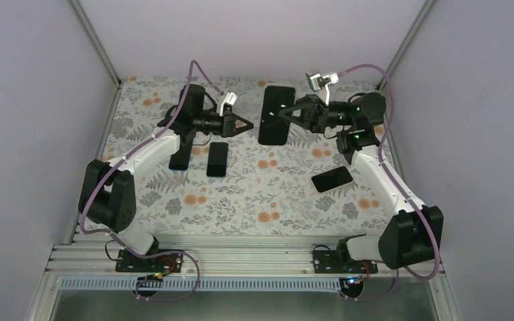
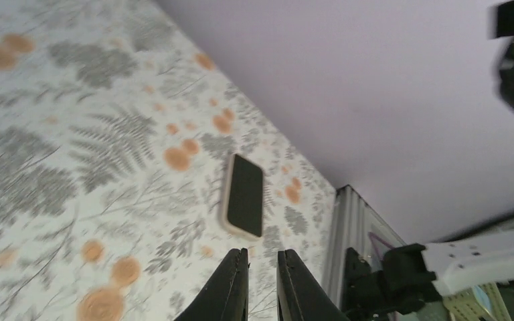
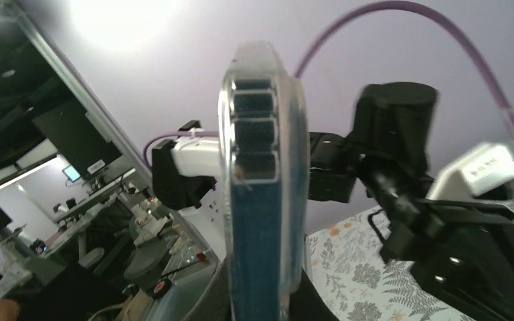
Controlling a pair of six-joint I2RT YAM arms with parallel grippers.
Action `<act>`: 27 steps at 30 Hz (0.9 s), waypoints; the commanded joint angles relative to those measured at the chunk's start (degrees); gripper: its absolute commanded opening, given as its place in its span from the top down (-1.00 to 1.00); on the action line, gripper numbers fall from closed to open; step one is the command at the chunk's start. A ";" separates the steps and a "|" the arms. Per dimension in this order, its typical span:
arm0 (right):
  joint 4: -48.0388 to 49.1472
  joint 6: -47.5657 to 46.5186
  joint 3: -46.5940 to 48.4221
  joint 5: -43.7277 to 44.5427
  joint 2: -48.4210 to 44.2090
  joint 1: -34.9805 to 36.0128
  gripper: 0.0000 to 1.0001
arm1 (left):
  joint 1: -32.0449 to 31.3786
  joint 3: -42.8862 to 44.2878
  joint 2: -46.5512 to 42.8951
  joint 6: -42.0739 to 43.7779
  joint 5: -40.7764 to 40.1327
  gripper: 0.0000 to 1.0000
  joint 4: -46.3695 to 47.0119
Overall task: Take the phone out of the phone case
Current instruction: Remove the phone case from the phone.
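My right gripper (image 1: 289,114) is shut on a phone in a clear case (image 1: 276,115) and holds it raised above the far middle of the table. In the right wrist view the phone (image 3: 260,200) shows edge-on, blue inside the clear case, between my right gripper's fingers (image 3: 261,297). My left gripper (image 1: 246,125) points right, its tip just left of the held phone and apart from it. In the left wrist view my left gripper (image 2: 262,257) has its jaws almost together with nothing between them.
A black phone (image 1: 217,159) lies on the floral table (image 1: 241,200), with another dark phone (image 1: 181,157) beside it, partly under the left arm. A further phone (image 1: 332,178) lies at the right, showing in a pale case in the left wrist view (image 2: 244,196). Walls enclose three sides.
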 commanded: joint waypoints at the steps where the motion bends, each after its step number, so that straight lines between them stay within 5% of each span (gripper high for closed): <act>1: 5.72 3.09 1.34 -2.14 -2.00 0.42 0.92 | 0.72 -0.63 0.28 -0.75 -3.48 0.76 -0.69; 4: 4.43 2.20 1.61 -1.78 -1.85 0.29 0.92 | 0.85 -0.46 -0.40 -1.16 0.25 0.72 1.33; 12: -0.96 0.12 1.95 1.79 -1.49 -2.12 0.92 | 0.91 1.10 -7.88 0.85 13.65 0.15 6.44; 18: -1.92 1.45 1.44 4.53 -0.51 -3.65 0.92 | 0.76 0.83 -10.19 1.89 16.54 -0.12 5.61; 27: -1.84 2.19 0.54 5.07 -1.14 -3.78 0.92 | -3.37 4.03 -8.99 5.77 14.46 -0.21 0.84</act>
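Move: Below and in front of the cased phone at the start, the nearly shut left hand has it roughly 8 cm back, 8 cm right and 15 cm up. A blue-edged phone lies on the table some 13 cm left of this hand, 3 cm farther out and 26 cm below. The right hand grips the cased phone by its edge, the phone's middle 2 cm left of its pads, level in reach and height; a pale-edged phone lies about 21 cm right, 3 cm farther out, 41 cm below. Reversing a brief dip of a couple of centimetres, the left hand climbs to about 9 cm above its start and draws back about 8 cm, up towards the lower end of the cased phone. Its fingers open to over half, swinging some 20 degrees upward and back. The right hand keeps its pinch, eases back slightly, then goes forward and a little right. ##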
